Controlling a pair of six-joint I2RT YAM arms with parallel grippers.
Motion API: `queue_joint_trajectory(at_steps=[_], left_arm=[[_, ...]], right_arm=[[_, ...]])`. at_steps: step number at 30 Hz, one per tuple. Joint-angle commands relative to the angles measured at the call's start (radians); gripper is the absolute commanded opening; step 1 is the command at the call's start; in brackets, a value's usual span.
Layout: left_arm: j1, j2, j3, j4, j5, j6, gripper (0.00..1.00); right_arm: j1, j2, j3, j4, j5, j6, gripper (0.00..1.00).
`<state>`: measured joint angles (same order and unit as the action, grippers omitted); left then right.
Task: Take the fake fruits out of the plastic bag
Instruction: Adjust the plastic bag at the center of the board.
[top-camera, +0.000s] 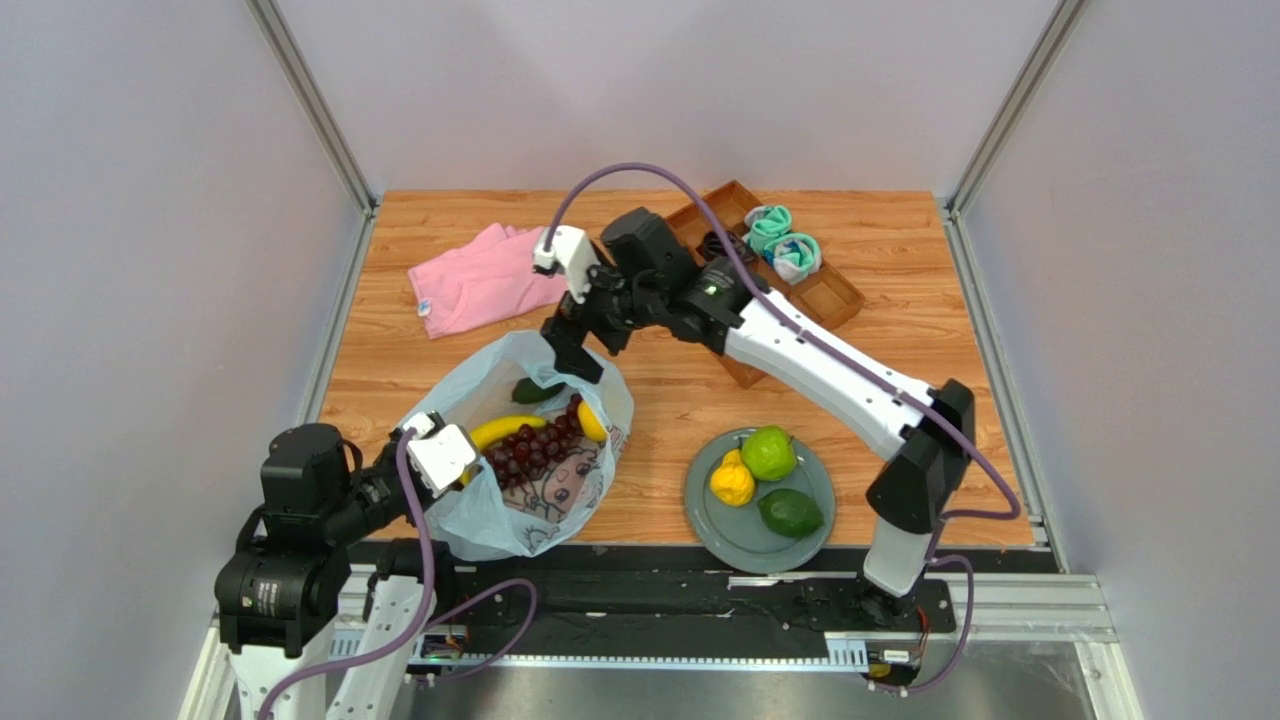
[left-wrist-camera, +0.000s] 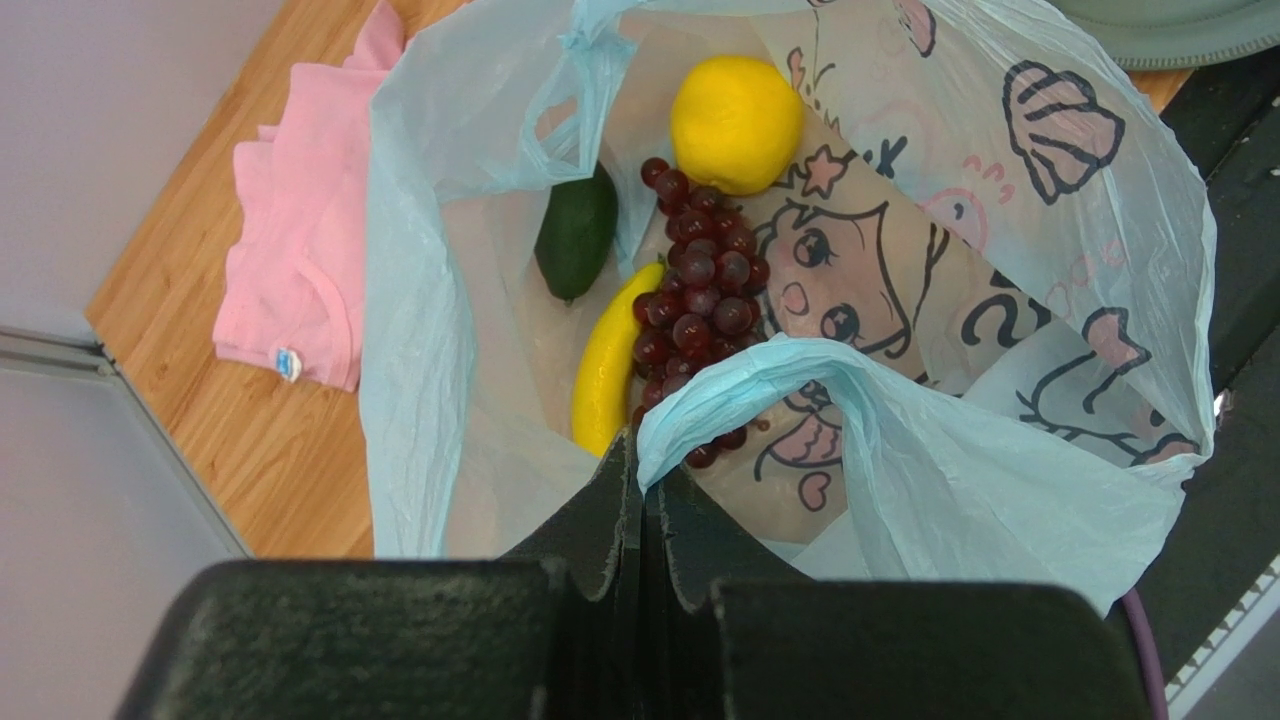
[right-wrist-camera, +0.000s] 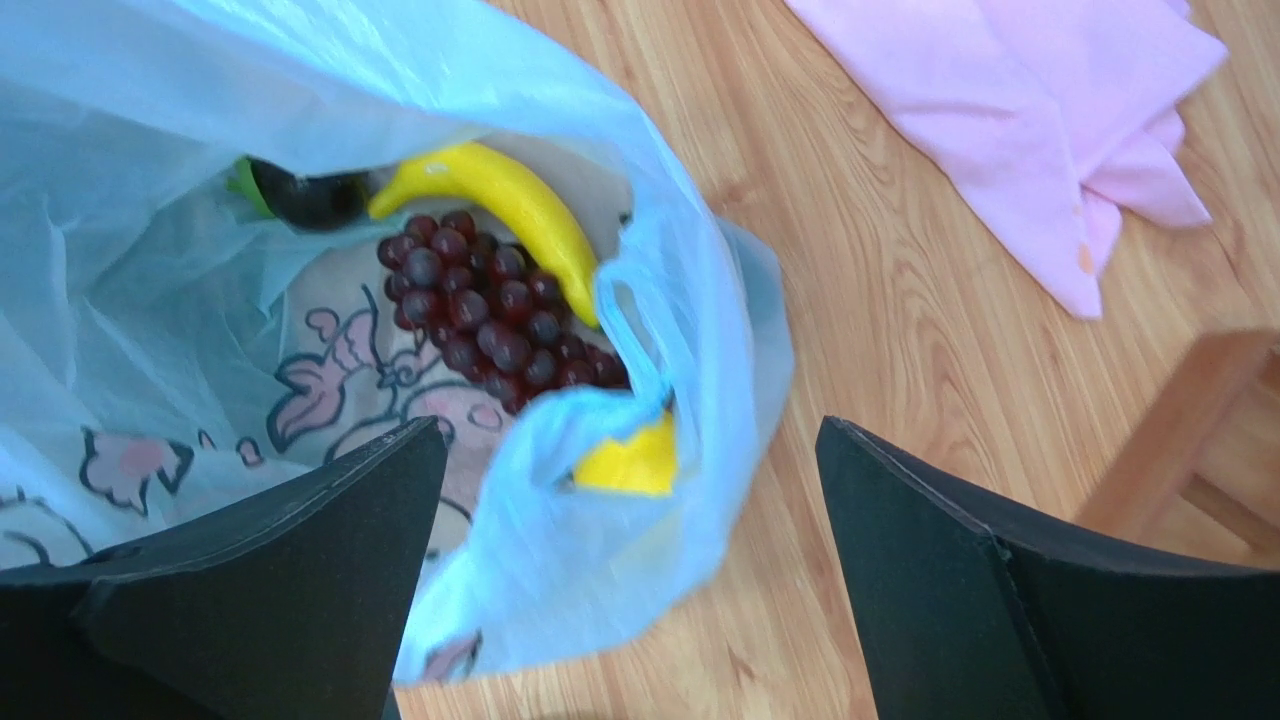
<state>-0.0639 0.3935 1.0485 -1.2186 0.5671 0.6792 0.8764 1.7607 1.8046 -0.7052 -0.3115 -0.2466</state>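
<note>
The pale-blue plastic bag (top-camera: 519, 503) lies open at the near left. My left gripper (top-camera: 451, 458) is shut on its near handle (left-wrist-camera: 781, 375) and holds the mouth open. Inside lie a banana (left-wrist-camera: 609, 368), a grape bunch (left-wrist-camera: 699, 293), a lemon (left-wrist-camera: 735, 123) and a dark avocado (left-wrist-camera: 576, 233). My right gripper (top-camera: 579, 353) is open and empty just above the bag's far rim, over the lemon (right-wrist-camera: 631, 462) and grapes (right-wrist-camera: 481, 308). A grey plate (top-camera: 699, 503) holds a green apple (top-camera: 768, 452), a yellow fruit (top-camera: 732, 480) and an avocado (top-camera: 790, 513).
A pink cloth (top-camera: 484, 278) lies at the back left. A wooden tray (top-camera: 830, 296) with rolled socks (top-camera: 781, 240) stands at the back right, under the right arm. Grey walls close in the table's left and right sides.
</note>
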Motion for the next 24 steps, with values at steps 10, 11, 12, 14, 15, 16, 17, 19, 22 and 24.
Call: queue_joint_trajectory(at_steps=[10, 11, 12, 14, 15, 16, 17, 19, 22, 24], left_arm=[[0.007, 0.097, 0.065, 0.039, 0.013, 0.080, 0.00], [0.007, 0.120, 0.062, 0.051, 0.005, 0.103, 0.00], [0.007, 0.130, 0.055, 0.065, -0.002, 0.118, 0.00], [0.007, 0.151, 0.030, 0.132, -0.010, 0.154, 0.00], [0.007, 0.159, 0.027, 0.161, -0.006, 0.158, 0.00], [0.007, 0.169, 0.027, 0.194, -0.009, 0.158, 0.00], [0.007, 0.197, 0.041, 0.256, -0.016, 0.152, 0.00], [0.007, 0.235, 0.073, 0.316, -0.059, 0.149, 0.00], [0.007, 0.304, 0.175, 0.428, -0.107, 0.093, 0.00], [0.007, 0.330, 0.267, 0.491, -0.098, 0.031, 0.00]], right_arm=[[0.043, 0.256, 0.082, 0.064, 0.302, 0.015, 0.91], [0.033, 0.281, 0.107, 0.067, 0.310, 0.009, 0.85], [0.026, 0.343, 0.172, 0.070, 0.342, -0.009, 0.79], [0.003, 0.406, 0.258, 0.064, 0.338, -0.034, 0.64], [-0.005, 0.457, 0.298, 0.061, 0.341, -0.042, 0.59], [-0.017, 0.473, 0.373, 0.056, 0.341, -0.048, 0.46], [-0.020, 0.479, 0.399, 0.059, 0.338, -0.046, 0.39], [-0.022, 0.461, 0.453, 0.078, 0.327, -0.051, 0.00], [-0.022, 0.398, 0.505, 0.114, 0.342, -0.065, 0.00], [-0.022, 0.355, 0.525, 0.148, 0.351, -0.091, 0.00]])
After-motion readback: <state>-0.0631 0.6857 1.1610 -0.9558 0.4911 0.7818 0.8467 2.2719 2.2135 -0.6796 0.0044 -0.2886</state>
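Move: Beyond and below the wide-open right hand lies the bag's far rim, about 10 cm ahead, 3 cm left and 13 cm down. From that hand, the avocado sits inside the bag some 9 cm ahead and 7 cm left, the lemon 5 cm ahead and level sideways, both about 22 cm down. The left hand already pinches the near-left rim; the far rim is roughly 25 cm ahead of it, 15 cm right, 12 cm below, and the banana 18 cm ahead, 5 cm right, 22 cm down. Drifting left a few centimetres at first, the open right hand then sinks and reaches forward, about 12 cm each way, turning some 20 degrees; its fingers shut and pinch the bag's far rim as it begins to rise again. Starting later, the left hand keeps its pinch on the near-left rim and carries that rim forward about 8 cm, lifting slightly. ##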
